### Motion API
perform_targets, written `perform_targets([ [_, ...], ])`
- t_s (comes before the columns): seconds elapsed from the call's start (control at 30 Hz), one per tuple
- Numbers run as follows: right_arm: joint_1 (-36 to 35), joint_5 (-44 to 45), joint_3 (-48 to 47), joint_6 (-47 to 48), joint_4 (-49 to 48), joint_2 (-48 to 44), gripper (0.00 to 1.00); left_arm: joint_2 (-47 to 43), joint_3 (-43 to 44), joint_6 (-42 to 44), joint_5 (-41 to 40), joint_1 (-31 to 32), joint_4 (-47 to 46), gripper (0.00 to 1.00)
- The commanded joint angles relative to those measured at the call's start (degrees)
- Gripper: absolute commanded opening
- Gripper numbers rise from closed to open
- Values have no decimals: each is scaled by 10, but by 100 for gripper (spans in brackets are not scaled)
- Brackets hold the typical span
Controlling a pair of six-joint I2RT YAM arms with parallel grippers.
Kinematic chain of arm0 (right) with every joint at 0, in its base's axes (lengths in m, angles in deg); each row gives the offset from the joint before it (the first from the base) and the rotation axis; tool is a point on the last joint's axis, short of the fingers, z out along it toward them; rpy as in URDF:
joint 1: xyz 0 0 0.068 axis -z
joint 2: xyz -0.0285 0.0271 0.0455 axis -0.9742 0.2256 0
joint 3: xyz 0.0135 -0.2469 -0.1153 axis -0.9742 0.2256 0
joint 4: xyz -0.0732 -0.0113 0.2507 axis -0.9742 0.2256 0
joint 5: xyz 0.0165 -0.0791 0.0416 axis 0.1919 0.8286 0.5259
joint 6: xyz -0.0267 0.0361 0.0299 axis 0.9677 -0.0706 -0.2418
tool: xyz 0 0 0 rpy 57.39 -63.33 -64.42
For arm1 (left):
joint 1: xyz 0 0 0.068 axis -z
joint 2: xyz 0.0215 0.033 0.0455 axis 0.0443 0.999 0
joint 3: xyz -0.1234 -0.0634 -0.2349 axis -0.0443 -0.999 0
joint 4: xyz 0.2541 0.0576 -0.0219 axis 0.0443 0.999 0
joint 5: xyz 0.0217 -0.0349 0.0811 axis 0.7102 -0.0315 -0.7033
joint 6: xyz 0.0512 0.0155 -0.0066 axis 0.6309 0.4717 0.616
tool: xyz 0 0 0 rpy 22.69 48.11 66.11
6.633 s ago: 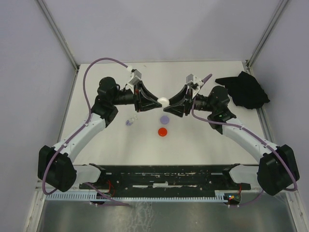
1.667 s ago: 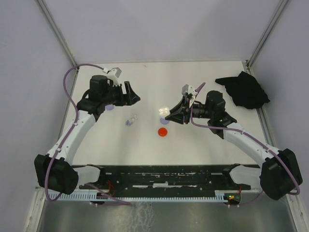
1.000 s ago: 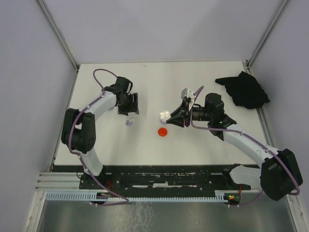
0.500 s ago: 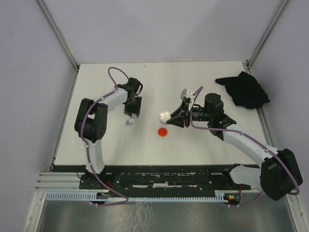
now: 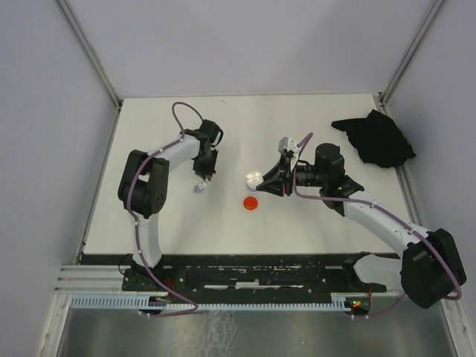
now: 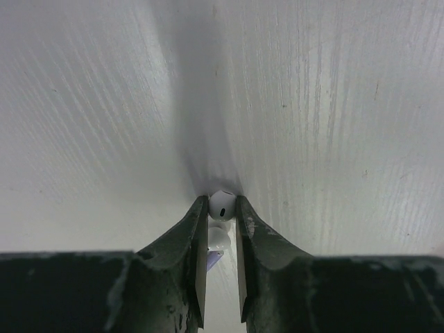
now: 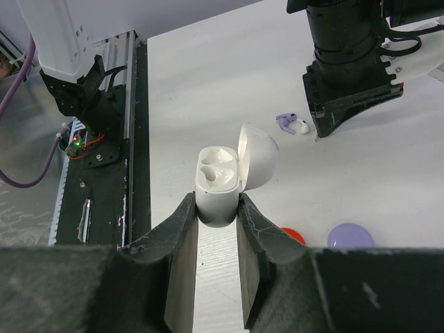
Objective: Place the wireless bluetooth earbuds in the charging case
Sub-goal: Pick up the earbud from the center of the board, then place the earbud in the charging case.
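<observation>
The white charging case [image 7: 216, 175] has its lid [image 7: 258, 156] swung open, and both wells are empty. My right gripper [image 7: 218, 202] is shut on its body and holds it over the middle of the table [image 5: 253, 177]. The earbuds lie left of it: a lilac one [image 7: 285, 121] and a white one [image 7: 303, 127]. In the top view they are a small cluster [image 5: 198, 187]. My left gripper [image 6: 222, 205] points down at the table, shut on the white earbud's head [image 6: 222, 200]. A lilac bit [image 6: 214, 257] shows behind it. From above, the left gripper [image 5: 203, 178] stands right over that cluster.
A red disc [image 5: 251, 202] lies on the table just in front of the case, with a lilac disc [image 7: 350, 236] beside it. A crumpled black cloth [image 5: 375, 138] sits at the back right. The black base rail [image 5: 245, 271] runs along the near edge.
The left arm swung over from beside the case and came down over the earbuds. Its jaws closed on the white one. The right arm kept the case still.
</observation>
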Motion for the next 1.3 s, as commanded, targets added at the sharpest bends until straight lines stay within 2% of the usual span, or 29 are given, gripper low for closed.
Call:
perform_targets([
  [0.0,-2,-1,-12,1,-23,-4,2,-16,-15,24,11,7,-4,22],
  [0.37,-2,27,-10,-17,-82,-16,2,-223,-58,45,15,38,-107,20],
  [0.7,-2,72,-5,-25,-117,-36,2,-421,-136,82,40,94,-277,20],
  [1.07,-2,86,1,-31,-173,-36,2,-576,-266,137,185,120,-499,20],
  [1.27,-3,82,1,-36,-194,-32,2,-605,-295,210,231,151,-552,20],
])
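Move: With the white earbud already between its fingers at the table, the left hand has the white charging case, held by the right fingers, about 14 cm back, 14 cm right and 21 cm above. At table level, the other white earbud lies 2 cm back and 1 cm left, the purple earbuds 4 cm back and 3 cm left, the purple disc 2 cm back and 14 cm right. From the right hand, the pinched earbud is 14 cm ahead, 16 cm left and 21 cm below. Left lifts the pinched earbud some 33 cm, right and back towards the case, fingers tipping level; right rises. ##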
